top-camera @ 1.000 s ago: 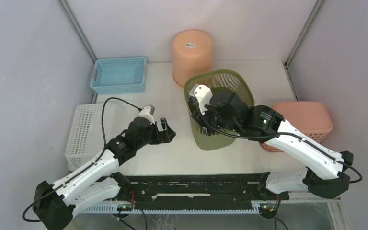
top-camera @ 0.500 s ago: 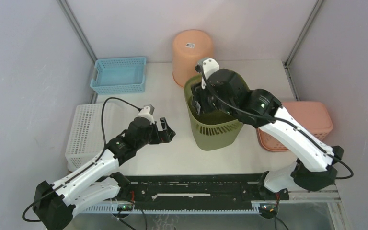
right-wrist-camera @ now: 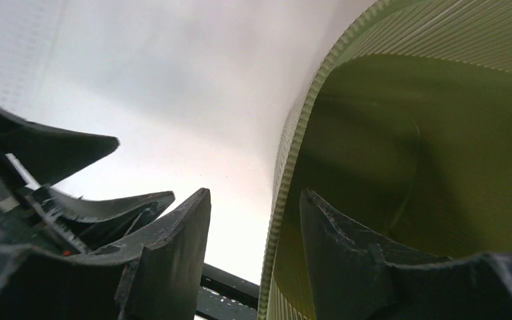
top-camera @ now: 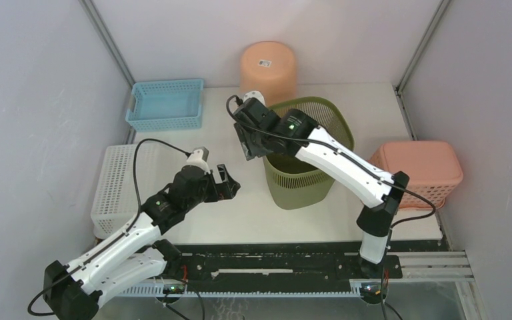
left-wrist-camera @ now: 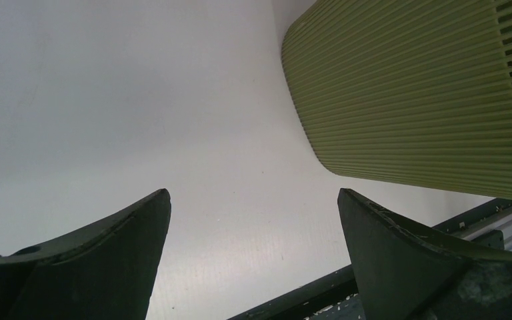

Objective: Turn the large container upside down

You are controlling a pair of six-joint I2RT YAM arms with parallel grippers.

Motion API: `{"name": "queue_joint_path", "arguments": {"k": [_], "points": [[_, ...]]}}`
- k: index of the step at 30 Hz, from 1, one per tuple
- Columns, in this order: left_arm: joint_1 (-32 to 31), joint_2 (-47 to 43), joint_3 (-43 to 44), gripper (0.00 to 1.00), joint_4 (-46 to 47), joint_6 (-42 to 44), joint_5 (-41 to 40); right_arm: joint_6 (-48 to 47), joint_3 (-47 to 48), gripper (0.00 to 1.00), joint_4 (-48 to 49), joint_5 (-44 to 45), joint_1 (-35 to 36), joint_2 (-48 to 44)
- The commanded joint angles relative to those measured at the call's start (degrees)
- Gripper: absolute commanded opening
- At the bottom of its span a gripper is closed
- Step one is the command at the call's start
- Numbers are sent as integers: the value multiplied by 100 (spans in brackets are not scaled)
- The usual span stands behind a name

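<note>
The large container is an olive-green ribbed bin standing upright, mouth up, in the middle of the table. My right gripper hangs at its left rim. In the right wrist view the right gripper is open and straddles the rim of the bin, one finger inside and one outside, with a gap showing on the outer side. My left gripper is open and low over the table, left of the bin. In the left wrist view the left gripper holds nothing and the bin's wall is ahead to the right.
An orange bin stands upside down behind the green one. A blue basket sits at the back left, a white basket at the left edge and a pink basket upside down on the right. A black rail runs along the front.
My right gripper has moved left to the bin's left rim, its jaws a little wider. The bin stands as before. The left arm shifted slightly.
</note>
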Motion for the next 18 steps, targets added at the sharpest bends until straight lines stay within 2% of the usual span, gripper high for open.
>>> {"name": "queue_joint_path", "arguments": {"k": [1, 8, 16, 18], "points": [[-24, -123, -109, 100, 32, -73, -90, 331, 499, 59, -729, 403, 40, 317], [-24, -219, -202, 100, 91, -123, -76, 416, 556, 51, -1202, 206, 53, 667], [-24, -186, -264, 100, 128, -143, -60, 458, 787, 28, -1773, 49, 4, 925], [-29, -188, -269, 100, 152, -143, -51, 459, 971, 27, -2084, 50, 15, 1048]]}}
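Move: The right hand hangs just above the left rim of the big green container, open fingers over either side; that stretch of rim is about 4 cm below the hand point, 2 cm right, 1 cm back. The container's middle lies roughly 12 cm right, 3 cm ahead and 16 cm down. The upturned orange bin stands some 28 cm ahead, 2 cm right; the pink basket about 43 cm right, 2 cm ahead. From the left hand the green container is some 20 cm right and 5 cm ahead. Downward first, about 3 cm, the right hand brings its open fingers over the green container's left rim, one inside and one outside the wall; then it levels off and eases a centimetre or two right and slightly back. The wrist tips some 10 degrees, pointing the fingers more steeply down, while they close to about half their starting gap around the rim. ##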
